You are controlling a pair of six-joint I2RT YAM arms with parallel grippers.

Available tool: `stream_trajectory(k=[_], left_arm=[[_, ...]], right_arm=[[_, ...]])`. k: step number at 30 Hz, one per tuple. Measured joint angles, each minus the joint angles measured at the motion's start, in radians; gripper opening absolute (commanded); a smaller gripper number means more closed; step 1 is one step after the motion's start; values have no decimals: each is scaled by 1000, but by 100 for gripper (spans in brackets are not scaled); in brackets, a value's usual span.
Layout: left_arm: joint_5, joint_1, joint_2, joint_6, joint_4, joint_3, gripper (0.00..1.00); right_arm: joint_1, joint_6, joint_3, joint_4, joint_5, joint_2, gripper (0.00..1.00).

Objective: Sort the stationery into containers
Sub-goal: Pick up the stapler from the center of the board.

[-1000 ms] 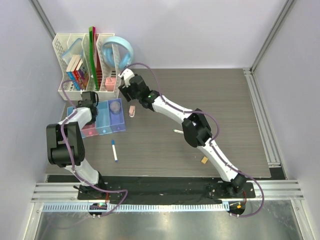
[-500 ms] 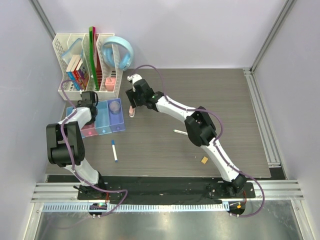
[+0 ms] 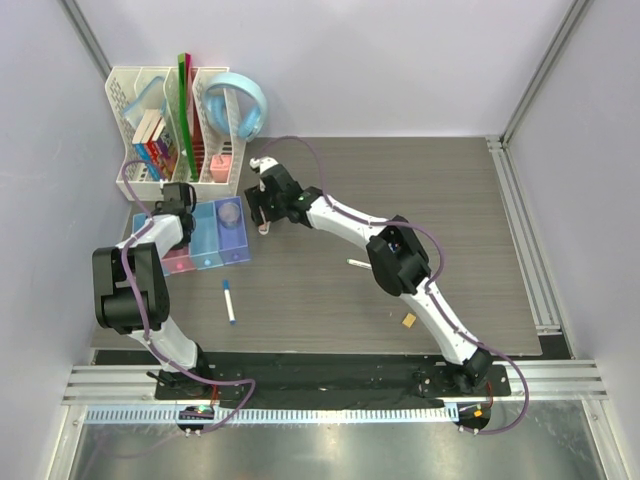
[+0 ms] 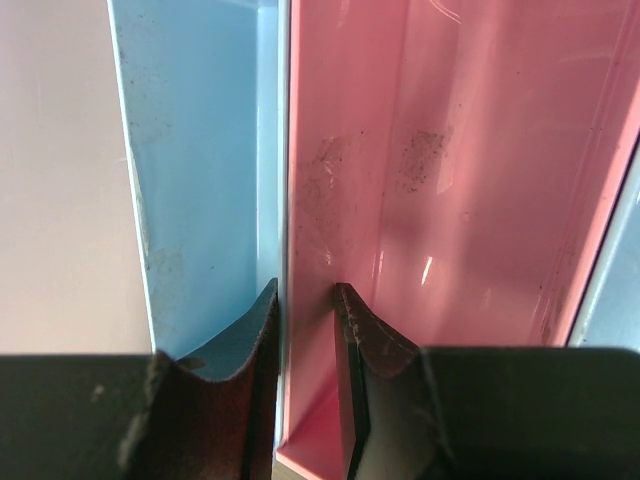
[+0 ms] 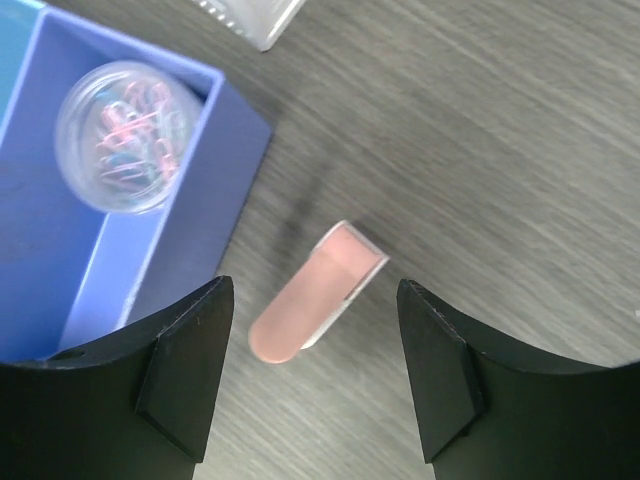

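Observation:
My right gripper is open and hangs just above a pinkish stapler. In the right wrist view the stapler lies on the table between the open gripper's fingers, untouched. My left gripper is shut on the wall between the blue bin and the pink bin of the containers; the gripper has one finger on each side. A white marker with a blue cap, a thin pen with a green tip and a tan eraser lie loose on the table.
The purple bin holds a clear round case of paper clips, just left of the stapler. A white mesh organizer with books, a green ruler and light-blue headphones stands at the back left.
My right gripper has moved down from beside the organizer and now sits over the pinkish stapler. The left gripper has not moved.

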Motion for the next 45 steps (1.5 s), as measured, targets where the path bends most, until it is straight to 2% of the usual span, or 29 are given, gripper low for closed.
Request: stream_trajectory(k=[13,19,32,40,45], left_arm=[[1,2,0,16,16,-6,24],[2,4,0,18,23,-9,24],[1,6,0,22,42,-15,23],[1,6,0,23,43,-16,23],[1,6,0,25,48,-18,23]], right_arm=[[51,-22,-32,-4,64,0,63],[50,-35,-65,-11,110,0,49],[54,-73,-67,-9,193,0,53],[62,-74,-63,-10,203,0,51],[67,-80,-35,-9,214,0,38]])
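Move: Almost straight below the right hand, about 4 cm down and between its open fingertips, lies the stapler. The violet compartment of the bin is some 7 cm to this hand's left and 2 cm nearer the base; the jar of paper clips inside that compartment sits about 8 cm left and 2 cm ahead of the hand. From the left hand, at the bin's far-left part, the stapler is roughly 27 cm to the right and 9 cm ahead, slightly lower. Easing back about 2 cm over the stapler, the right hand then sinks some 3 cm towards the tabletop while shifting right about 3 cm. Its fingers steepen by around 10 degrees and close from well open to about half, either side of the stapler; finally it rises again by about 1 cm without a grip. The left hand keeps still, fingers astride the bin's wall. ##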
